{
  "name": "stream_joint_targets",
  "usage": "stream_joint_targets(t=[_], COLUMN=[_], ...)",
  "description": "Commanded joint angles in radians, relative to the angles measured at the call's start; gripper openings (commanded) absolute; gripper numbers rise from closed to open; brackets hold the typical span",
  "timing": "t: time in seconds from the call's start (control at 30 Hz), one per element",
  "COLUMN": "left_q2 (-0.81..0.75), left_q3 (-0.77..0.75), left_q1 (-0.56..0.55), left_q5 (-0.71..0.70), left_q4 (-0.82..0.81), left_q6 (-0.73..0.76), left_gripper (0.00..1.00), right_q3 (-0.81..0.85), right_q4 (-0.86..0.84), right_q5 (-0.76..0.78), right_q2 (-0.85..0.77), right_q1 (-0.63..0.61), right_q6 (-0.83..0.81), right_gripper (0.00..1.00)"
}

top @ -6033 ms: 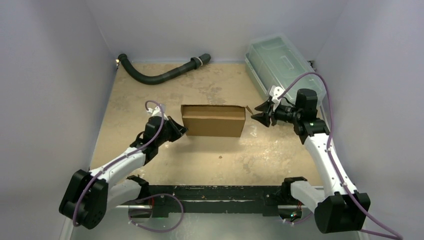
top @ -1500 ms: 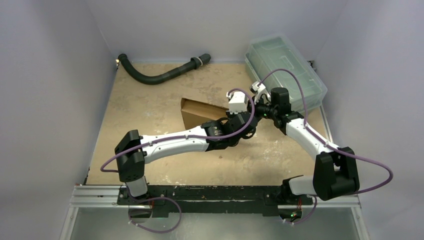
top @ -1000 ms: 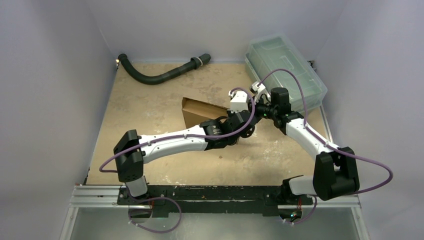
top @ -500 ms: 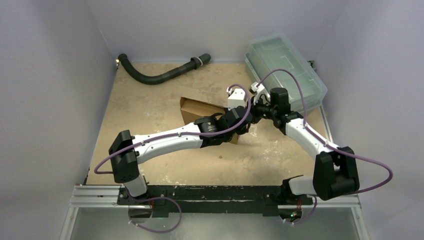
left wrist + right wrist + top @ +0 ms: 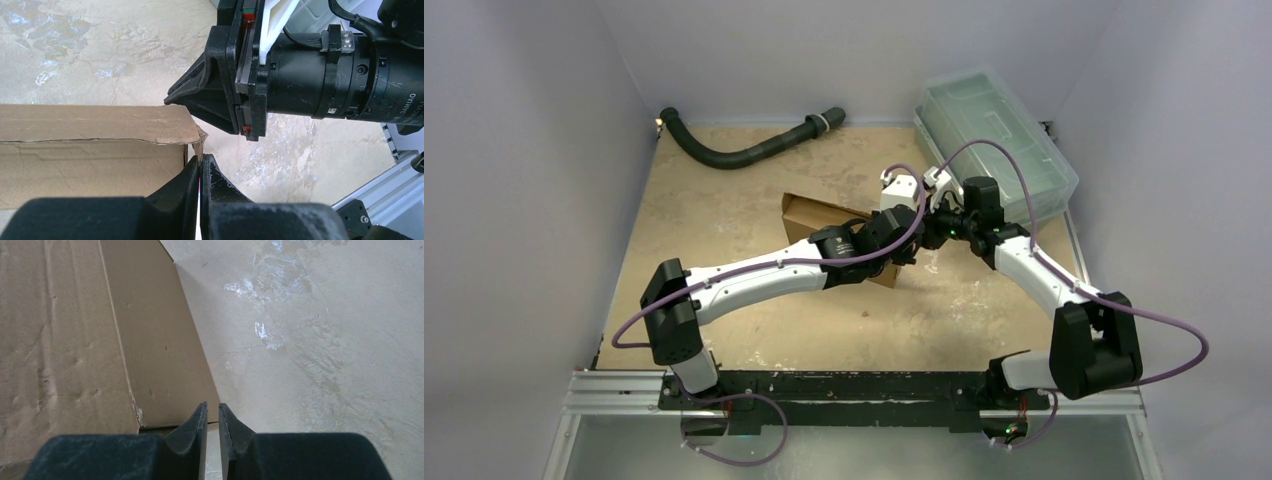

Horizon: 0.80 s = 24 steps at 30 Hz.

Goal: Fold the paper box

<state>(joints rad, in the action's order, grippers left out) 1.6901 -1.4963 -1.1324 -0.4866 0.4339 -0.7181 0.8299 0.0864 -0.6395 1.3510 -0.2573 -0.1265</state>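
The paper box (image 5: 819,212), plain brown cardboard, sits tilted at mid-table, half hidden under my left arm. In the left wrist view the box (image 5: 90,150) fills the lower left. My left gripper (image 5: 200,162) is shut, with a thin side flap at the box's right corner pinched in its tips. My right gripper (image 5: 936,222) faces it from the right, its dark fingers (image 5: 200,95) just above that same corner. In the right wrist view the right gripper (image 5: 213,407) stands a narrow gap open with a corner of the box's flap showing between the jaws. The box panel (image 5: 75,330) lies to its left.
A clear greenish lidded bin (image 5: 994,130) stands at the back right, close behind the right arm. A black hose (image 5: 744,150) lies along the back left. Grey walls close in on three sides, and a metal rail (image 5: 844,395) runs along the near edge.
My left arm has risen and swung to the right, toward my right arm. The box has shifted slightly to the far left. The right jaws have closed a little.
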Motion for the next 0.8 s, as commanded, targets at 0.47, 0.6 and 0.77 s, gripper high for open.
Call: stream_joint_targets(t=[0.47, 0.6, 0.77], left_q2=[-0.065, -0.096, -0.125], left_q3=[-0.014, 0.014, 0.041], left_q1=[0.023, 0.033, 0.042], left_q5=[0.051, 0.081, 0.111], left_q4=[0.040, 0.026, 0.021], left_q6=[0.104, 0.124, 0.138], left_gripper=[0.00, 0.00, 0.00], right_q3=[0.054, 0.030, -0.012], right_q4=[0.174, 0.227, 0.249], right_q5=[-0.082, -0.191, -0.271], right_q2=[-0.139, -0.163, -0.197], right_q1=[0.031, 0.050, 0.052], right_q6=[-0.378, -0.526, -0.666], right_gripper=[0.50, 0.59, 0.68])
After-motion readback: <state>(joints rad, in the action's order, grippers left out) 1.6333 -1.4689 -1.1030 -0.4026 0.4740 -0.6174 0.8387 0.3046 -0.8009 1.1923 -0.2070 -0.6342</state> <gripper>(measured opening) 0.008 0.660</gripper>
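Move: The paper box's middle lies about 15 cm to the right hand's left, roughly level with it fore and aft and about 4 cm lower; the right fingertips are at the box's far right top corner. The clear bin stands some 20 cm ahead of them and 15 cm to the right, with its middle a little lower. From the left hand, which already holds the torn corner at the box's right end, the box's middle is about 14 cm left, 3 cm ahead and 8 cm below. The right fingers spread from nearly shut to about two-thirds open and come free of the box's right corner, the hand easing a little right and then drawing back and up some 4 cm in all, while the wrist rolls about 25 degrees counter-clockwise as seen from behind the hand. The left fingers stay shut on the torn corner, and late on that hand drifts about 1.5 cm left, carrying the corner with it. ##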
